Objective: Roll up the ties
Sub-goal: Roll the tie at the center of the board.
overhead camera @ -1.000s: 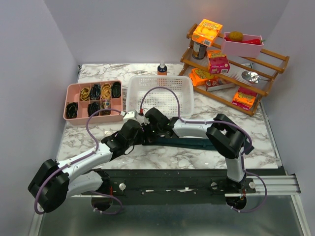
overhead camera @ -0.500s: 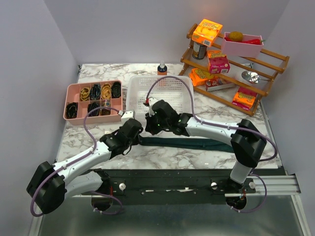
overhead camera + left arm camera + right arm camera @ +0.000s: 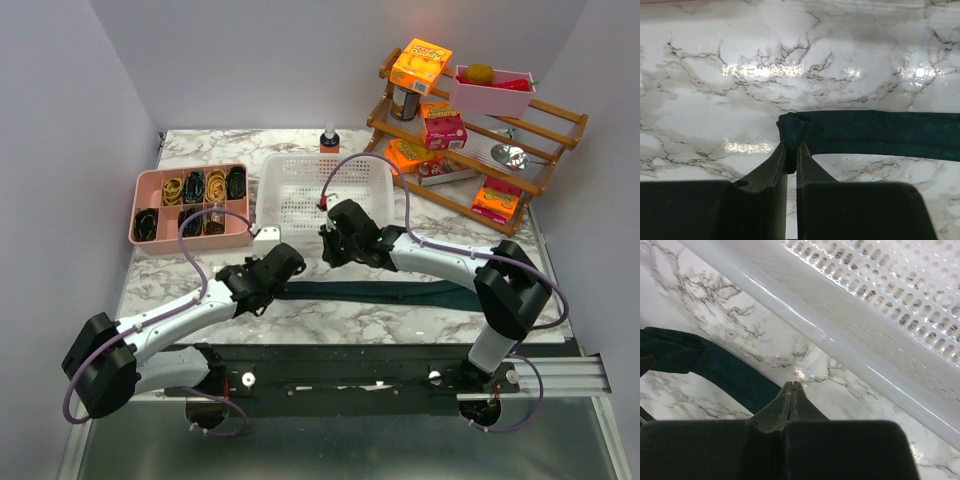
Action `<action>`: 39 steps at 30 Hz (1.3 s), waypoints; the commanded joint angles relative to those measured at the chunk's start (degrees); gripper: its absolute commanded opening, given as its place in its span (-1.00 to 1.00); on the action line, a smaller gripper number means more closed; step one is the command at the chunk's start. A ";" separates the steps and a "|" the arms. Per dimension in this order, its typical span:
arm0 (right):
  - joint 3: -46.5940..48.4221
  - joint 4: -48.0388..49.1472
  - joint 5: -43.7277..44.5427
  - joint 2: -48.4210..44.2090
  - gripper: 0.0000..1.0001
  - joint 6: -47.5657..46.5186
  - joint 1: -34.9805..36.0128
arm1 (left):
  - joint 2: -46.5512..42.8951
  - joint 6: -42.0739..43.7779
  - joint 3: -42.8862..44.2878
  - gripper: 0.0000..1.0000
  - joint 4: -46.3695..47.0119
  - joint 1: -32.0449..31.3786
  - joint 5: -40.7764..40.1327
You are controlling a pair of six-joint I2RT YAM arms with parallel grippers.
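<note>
The dark teal tie (image 3: pixel 390 293) lies flat in a long strip across the marble table's front, running right from my left gripper. My left gripper (image 3: pixel 287 270) is shut on the tie's left end, which is bunched into a small fold (image 3: pixel 792 127) between the fingertips; my left gripper (image 3: pixel 791 150) pinches it from below in the wrist view. My right gripper (image 3: pixel 328 252) is shut with nothing in it and hovers just behind the tie, in front of the white basket (image 3: pixel 325 185). In the right wrist view my right gripper (image 3: pixel 792 386) hangs over bare marble beside the tie (image 3: pixel 715 367).
The white basket's wall (image 3: pixel 850 335) stands close beyond the right fingers. A pink divided tray (image 3: pixel 190 205) with several rolled items sits at back left. A wooden rack (image 3: pixel 470 130) of boxes and cans fills the back right. A small bottle (image 3: pixel 329 140) stands behind the basket.
My right gripper has pulled away from the left gripper, moving right and back toward the basket. My left gripper has shifted a little left, still holding the tie's end.
</note>
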 commanded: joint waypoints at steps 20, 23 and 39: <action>-6.96 -1.69 3.07 -6.30 -0.99 -0.33 -3.33 | 24.09 -0.91 9.71 -0.97 4.35 -11.75 -2.99; -7.05 -1.60 2.72 -5.95 -0.99 -0.42 -3.42 | 25.50 -1.08 9.71 -0.65 5.85 -11.84 -1.76; -7.40 -0.73 0.70 -4.19 -0.99 -0.51 -3.51 | 21.02 -1.61 4.09 -0.06 16.92 -11.06 6.67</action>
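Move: About 7 cm to the left hand's right, 1 cm back and 6 cm below lies the stretch of tie where the held end is to be laid. The white basket's middle is some 19 cm ahead and 8 cm right of the left hand; the pink cord box is about 17 cm ahead and 22 cm left of it. From the empty right hand, the same spot on the tie lies roughly 3 cm back, 4 cm left and 6 cm below. Carrying the pinched tie end rightward along the strip, the left hand travels about 6.5 cm and sinks about 5 cm onto the flat tie, turning some 10 degrees clockwise. There its fingers open, letting go, and it slides on another 3 cm right, staying low. The right hand, shut and empty, shifts about 4.5 cm right above the tie. ##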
